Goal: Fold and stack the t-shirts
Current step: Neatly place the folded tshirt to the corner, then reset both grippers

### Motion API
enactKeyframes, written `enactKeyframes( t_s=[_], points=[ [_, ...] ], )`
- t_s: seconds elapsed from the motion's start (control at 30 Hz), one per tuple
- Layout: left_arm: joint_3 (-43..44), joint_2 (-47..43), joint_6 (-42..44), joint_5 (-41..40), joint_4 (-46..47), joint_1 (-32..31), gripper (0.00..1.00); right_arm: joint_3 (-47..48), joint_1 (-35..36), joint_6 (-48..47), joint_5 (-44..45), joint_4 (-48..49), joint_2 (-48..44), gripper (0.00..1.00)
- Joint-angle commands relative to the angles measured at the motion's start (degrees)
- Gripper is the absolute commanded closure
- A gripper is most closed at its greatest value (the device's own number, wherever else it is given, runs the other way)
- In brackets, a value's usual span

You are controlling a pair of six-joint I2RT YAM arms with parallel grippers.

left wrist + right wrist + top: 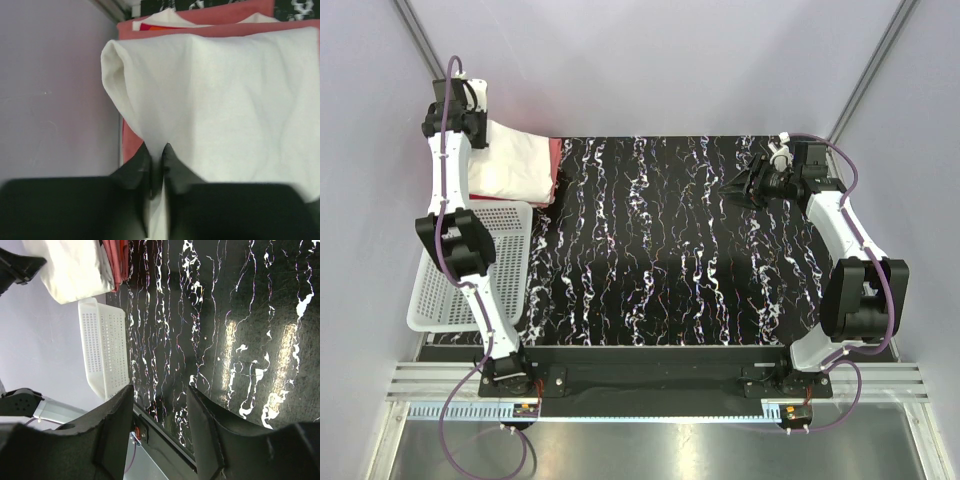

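The cream-white t-shirt (510, 165) lies folded on top of the salmon-red t-shirt (555, 165) at the back left corner of the table. In the left wrist view the white t-shirt (225, 100) fills most of the frame. The salmon-red t-shirt (200, 15) shows along its far edge and beside the fingers. My left gripper (156, 147) is shut on a fold of the white cloth at its near edge, and it sits over the stack's left side (478, 135). My right gripper (745, 182) hangs open and empty above the back right of the table (160, 390).
A white plastic mesh basket (470, 270) stands at the table's left edge, just in front of the stack, and also shows in the right wrist view (102, 345). The black marbled tabletop (660, 260) spreads between the arms. Pale walls close in the left, back and right.
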Motion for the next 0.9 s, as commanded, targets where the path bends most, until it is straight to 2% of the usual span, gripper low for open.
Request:
enactKeyframes(
  t_s=[0.0, 0.03, 0.13, 0.17, 0.2, 0.3, 0.37, 0.4, 0.57, 0.6, 0.63, 0.7, 0.87],
  points=[
    [2.86, 0.68, -3.27, -4.28, 8.45, -0.03, 0.77, 2.90, -0.37, -0.55, -1.25, 1.12, 0.34, 0.46],
    [2.60, 1.21, -3.98, -5.60, 10.19, -0.03, 0.56, 2.82, -0.37, -0.64, -1.16, 1.20, 0.51, 0.46],
    [2.60, 1.39, -5.56, -8.15, 11.79, -0.12, 0.46, 2.73, -0.37, -0.81, -1.25, 1.20, 0.95, 0.46],
    [2.60, 1.21, -6.00, -8.68, 11.79, -0.12, 0.32, 2.81, -0.37, -0.81, -1.16, 1.12, 1.04, 0.45],
    [2.42, 0.86, -6.87, -8.69, 11.79, -0.12, 0.28, 2.73, -0.37, -0.81, -0.98, 1.11, 1.22, 0.45],
    [-0.73, -2.38, -9.07, -6.24, 11.79, -0.47, 0.25, 2.64, -0.37, -0.90, -0.55, 1.11, 1.04, 0.44],
    [-4.68, -6.60, -11.09, -1.61, 11.80, -1.43, 0.18, 2.55, -0.37, -1.25, -0.02, 1.11, 0.95, 0.43],
    [-6.44, -8.18, -13.89, 1.13, 11.88, -1.79, 0.01, 2.55, -0.37, -1.25, 0.51, 0.94, 0.95, 0.42],
    [-18.92, -19.78, -21.64, 19.22, 12.23, -6.96, 0.01, 2.46, -0.37, 0.33, 0.77, 0.76, -1.59, 0.29],
    [-20.76, -21.27, -23.39, 22.22, 12.67, -7.85, 0.01, 2.38, -0.37, 0.68, 1.38, 0.85, -3.51, 0.01],
    [-23.83, -24.07, -24.28, 26.43, 12.85, -8.90, 0.01, 2.29, -0.37, 1.55, 1.82, 0.85, -4.66, 0.00],
    [-27.27, -27.16, -26.30, 29.88, 13.72, -13.11, 0.01, 1.94, -0.37, 2.44, 2.88, 0.68, -7.81, 0.00],
    [-39.92, -38.41, -27.97, 31.74, 18.02, -27.68, 0.01, -0.17, -0.37, 4.81, 5.07, 0.41, -14.85, 0.01]
  ],
)
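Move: The left gripper still pinches the left edge of the folded white t-shirt, whose body spreads to its right, the middle about 8 cm right and 4 cm back. The red stack in the far-left corner lies under it, its middle some 9 cm right, 4 cm back and 8 cm below. The white basket is roughly 30 cm straight back and 12 cm lower. From the idle right gripper the stack is about 54 cm left, 10 cm ahead and 6 cm down. Ease the left gripper a last 2 cm or so forward and left, sinking slightly to lay the white t-shirt's edge on the red stack, and open the fingers wide to let go. Then sweep away right, some 30 cm, drawing back and rising, while the wrist turns clockwise and rolls its left side down by about 30 degrees. Late on, open the right gripper fully and lift it about 5 cm. ##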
